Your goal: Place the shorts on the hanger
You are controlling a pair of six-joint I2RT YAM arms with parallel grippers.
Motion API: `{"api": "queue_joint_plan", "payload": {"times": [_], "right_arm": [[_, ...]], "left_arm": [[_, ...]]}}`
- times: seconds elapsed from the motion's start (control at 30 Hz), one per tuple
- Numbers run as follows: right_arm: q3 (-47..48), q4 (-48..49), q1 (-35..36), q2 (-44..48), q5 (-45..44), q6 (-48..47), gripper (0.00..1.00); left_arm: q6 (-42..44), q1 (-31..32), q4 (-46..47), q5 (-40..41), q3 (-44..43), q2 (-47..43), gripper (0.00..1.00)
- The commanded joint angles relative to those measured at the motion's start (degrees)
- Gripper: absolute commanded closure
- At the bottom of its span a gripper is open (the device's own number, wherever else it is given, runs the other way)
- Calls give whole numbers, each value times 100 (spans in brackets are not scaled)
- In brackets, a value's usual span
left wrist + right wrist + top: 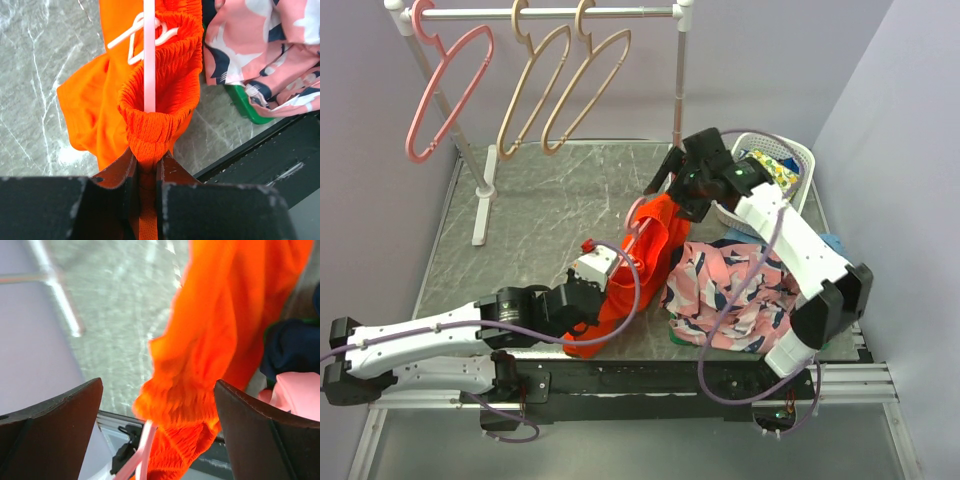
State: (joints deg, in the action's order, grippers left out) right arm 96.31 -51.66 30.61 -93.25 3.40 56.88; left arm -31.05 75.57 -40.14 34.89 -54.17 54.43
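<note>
The orange-red shorts [642, 262] hang stretched between my two grippers above the table. My left gripper [590, 290] is shut on the ribbed waistband of the shorts [150, 120], its jaws pinching the fabric [146, 161]. A pink hanger [149, 55] runs as a thin pale bar inside the waistband, beside the white drawstring [134, 41]. Its hook end shows at the top of the shorts [636, 213]. My right gripper [682, 195] is open at the far end, with the shorts [210, 340] and the hanger's pink bars [142, 455] between its spread jaws [157, 412].
A white rack [550, 12] at the back holds another pink hanger [448, 95] and two tan hangers [560, 90]. A pink, navy and white patterned garment [735, 285] lies right of the shorts. A white basket [798, 158] with yellow-green cloth stands at the back right.
</note>
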Motion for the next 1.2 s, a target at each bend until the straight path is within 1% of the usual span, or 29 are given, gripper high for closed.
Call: {"api": "queue_joint_plan", "payload": {"times": [0.0,0.07,0.17,0.2,0.23,0.3,0.33,0.37,0.4,0.43,0.47,0.5,0.53,0.57,0.6,0.67,0.7,0.77,0.8,0.83,0.97,1.0,1.07,1.17], "right_arm": [[493,51,6,658,-558,-467,0],[538,50,-2,869,-761,-511,0],[503,278,6,1449,-955,-696,0],[372,366,6,1807,-1068,-809,0],[249,654,24,2011,-1139,-871,1],[-137,911,24,2554,-1393,-951,1],[-243,1095,24,2697,-1429,-986,1],[-323,1140,24,2890,-1456,-1030,0],[-376,1123,24,2953,-1543,-1056,1],[-376,1045,24,2971,-1561,-1074,1],[-385,1009,33,3006,-1588,-1135,1],[-385,965,33,3015,-1605,-1162,1],[-394,895,41,3006,-1640,-1188,1],[-403,868,41,2997,-1641,-1197,1],[-429,859,41,2997,-1658,-1214,1],[-481,859,50,2980,-1597,-1223,1],[-534,877,59,2988,-1579,-1215,2],[-587,912,68,2953,-1518,-1206,2],[-613,921,77,2944,-1509,-1197,2],[-614,912,103,2936,-1518,-1206,2],[-666,912,156,2979,-1570,-1206,3],[-719,912,164,3006,-1596,-1206,3],[-772,912,182,3076,-1632,-1197,3],[-903,912,182,3190,-1711,-1197,3]], "left_arm": [[11,19,385,290,-225,-319,99],[-67,19,218,325,-453,-355,99],[-121,19,-186,378,-918,-241,99],[-138,19,-318,430,-1059,-206,99],[-217,19,-589,483,-1417,-118,99],[-235,10,-863,562,-1814,-12,99],[-313,10,-1186,667,-2269,119,99],[-375,10,-1398,755,-2525,242,99],[-419,10,-1591,817,-3068,365,99],[-533,10,-2055,948,-3325,653,99],[-630,10,-2285,1053,-3598,795,99],[-691,10,-2523,1159,-4079,945,99],[-805,10,-2708,1377,-4319,1207,99],[-885,2,-3119,1493,-4573,1340,99],[-946,-7,-3279,1598,-5063,1463,99],[-991,-42,-3604,1731,-5514,1789,99],[-982,-51,-3606,1749,-5856,1929,99],[-781,-86,-3466,1705,-6025,2009,99],[-676,-165,-3222,1679,-6122,2036,99],[-431,-252,-3106,1600,-6184,2106,99],[212,-1112,-2430,1038,-6351,2308,99],[318,-1254,-2307,837,-6369,2369,99],[564,-1596,-2060,677,-6439,2466,99],[915,-1756,-1884,572,-6807,2765,99]]}}
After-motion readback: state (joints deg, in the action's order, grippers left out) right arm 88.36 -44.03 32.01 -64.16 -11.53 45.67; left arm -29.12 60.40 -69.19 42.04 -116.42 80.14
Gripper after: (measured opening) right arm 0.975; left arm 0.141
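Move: The left gripper holds the waistband of the orange shorts with the hanger inside. The free stretch of rail lies about 35 cm ahead of it, 5 cm to its right and 30 cm higher, between the nearest tan hanger (33 cm ahead, 3 cm left) and the right rack post (35 cm ahead, 16 cm right). From the empty right gripper, the shorts' middle lies roughly 10 cm back, 8 cm left and 15 cm below; the patterned pile is 12 cm back, 17 cm right. Bring the left gripper nearly straight up by about 20 cm, keeping the waistband and hanger pinched, then carry them forward towards the rail, wrist turning some 20 degrees counter-clockwise. Meanwhile take the right gripper, still wide open, up, right and back away from the shorts, tilting its fingers upward, then let it sink about 6 cm. ##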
